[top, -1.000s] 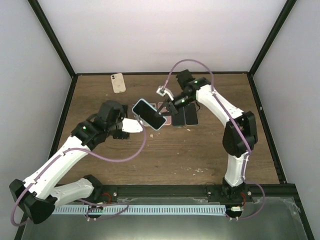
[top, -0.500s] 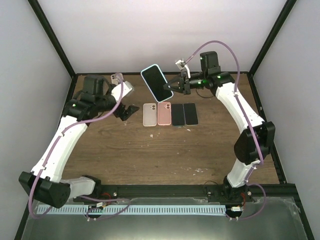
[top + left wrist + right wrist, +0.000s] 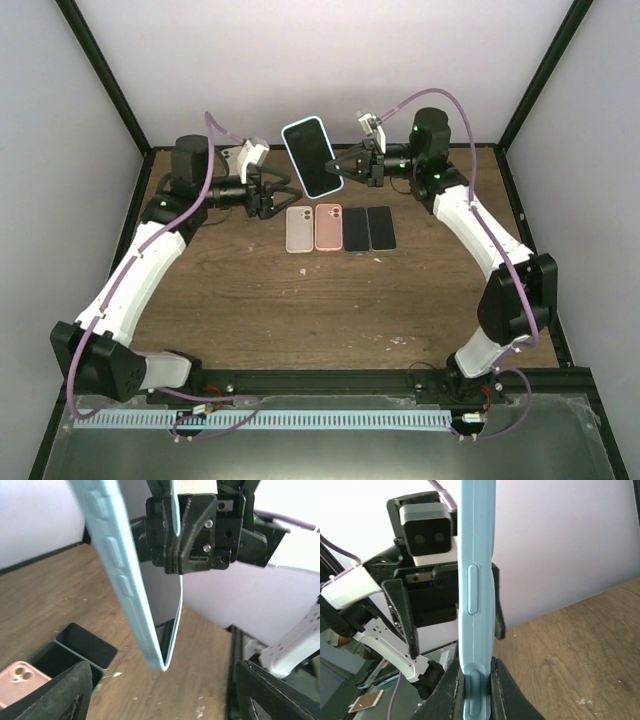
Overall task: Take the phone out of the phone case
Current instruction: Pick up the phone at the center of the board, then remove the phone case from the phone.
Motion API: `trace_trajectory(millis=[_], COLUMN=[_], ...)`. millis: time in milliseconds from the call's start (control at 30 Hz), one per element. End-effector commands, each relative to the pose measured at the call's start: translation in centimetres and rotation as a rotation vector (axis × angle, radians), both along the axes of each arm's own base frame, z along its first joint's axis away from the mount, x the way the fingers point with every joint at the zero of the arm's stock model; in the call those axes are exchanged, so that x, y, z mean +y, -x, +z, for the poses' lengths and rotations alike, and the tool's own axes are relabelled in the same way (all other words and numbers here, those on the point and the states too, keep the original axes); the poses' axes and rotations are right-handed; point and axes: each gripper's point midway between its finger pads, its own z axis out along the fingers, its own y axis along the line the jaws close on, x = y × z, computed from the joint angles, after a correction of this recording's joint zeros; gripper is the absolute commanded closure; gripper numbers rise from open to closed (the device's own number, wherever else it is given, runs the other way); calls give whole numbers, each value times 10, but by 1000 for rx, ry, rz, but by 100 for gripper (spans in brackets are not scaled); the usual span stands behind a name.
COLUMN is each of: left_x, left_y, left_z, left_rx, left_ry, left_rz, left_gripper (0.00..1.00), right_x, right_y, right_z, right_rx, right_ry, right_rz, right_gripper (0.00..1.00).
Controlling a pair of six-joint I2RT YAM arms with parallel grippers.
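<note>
A phone in a light blue phone case (image 3: 311,157) hangs in the air above the back of the table, held edge-on. My right gripper (image 3: 340,172) is shut on its right edge; in the right wrist view the fingers (image 3: 451,690) clamp the case (image 3: 476,580) from both sides. My left gripper (image 3: 285,193) faces it from the left and is open. In the left wrist view the case's lower corner (image 3: 161,662) hangs between the wide-apart fingers (image 3: 50,695), touching neither, with the dark screen (image 3: 165,600) turned away to the right.
On the brown table (image 3: 330,300), under the raised phone, lie in a row a clear case (image 3: 299,229), a pink case (image 3: 328,227) and two black phones (image 3: 368,228). Black frame posts and pale walls enclose the table on the sides and back.
The right gripper has carried the cased phone up and toward the back. The left arm has swung up from the table's left and turned its open gripper toward the phone.
</note>
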Motion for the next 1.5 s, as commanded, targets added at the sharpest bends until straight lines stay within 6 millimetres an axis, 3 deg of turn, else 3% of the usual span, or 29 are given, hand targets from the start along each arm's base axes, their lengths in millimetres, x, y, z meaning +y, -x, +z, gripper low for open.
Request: trace_trajectory(millis=[0, 300, 533, 700, 833, 900, 1000, 1133, 1300, 1467], left_x=[-11, -25, -29, -28, -27, -27, -25, -22, -22, -36], left_y=[0, -7, -3, 1, 3, 5, 11, 20, 33, 51], left_z=[15, 39, 34, 35, 33, 31, 26, 10, -14, -37], left_rx=[97, 86, 91, 80, 74, 72, 62, 40, 41, 29], left_ry=[140, 235, 232, 225, 211, 204, 175, 109, 42, -51], left_rz=[-65, -123, -146, -154, -152, -159, -174, -188, -229, -300], left_gripper=[22, 49, 75, 99, 100, 100, 100, 100, 100, 100], right_x=[1, 7, 7, 7, 7, 7, 6, 5, 6, 13], right_y=[29, 30, 28, 27, 28, 28, 25, 28, 34, 41], right_z=[53, 57, 53, 53, 53, 53, 51, 42, 16, -10], right_rx=[-113, -72, -55, -58, -63, -68, -78, -100, -66, -21], right_ry=[-96, -120, -118, -117, -115, -112, -84, -30, 37, 97], right_rz=[33, 17, 8, 4, 8, 5, -7, -14, 34, 93], right_gripper=[99, 99, 99, 99, 99, 94, 63, 43, 39, 41])
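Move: The phone in its light-blue case is still held up in the air by the right hand. Its middle is about 7 cm to the left hand's right, 4 cm ahead and 4 cm above. Far below the left hand, some 35 cm down and 13 ahead, lie the cream case, 2 cm right, and the pink case, 10 right. From the right hand, the phone's middle is 4 cm left, 1 ahead and 2 above; the first dark phone is 6 right, 10 ahead and 37 below. The cased phone's free lower left edge is taken by the left hand, which goes about 3 cm right and 3 up and shuts to pinch it, while the right hand lifts it 2.5 cm, drawing slightly back and left. The right fingers then open and let go, and the left hand, keeping its pinch, lowers it some 6 cm and back 3; the right hand also sinks slightly. ##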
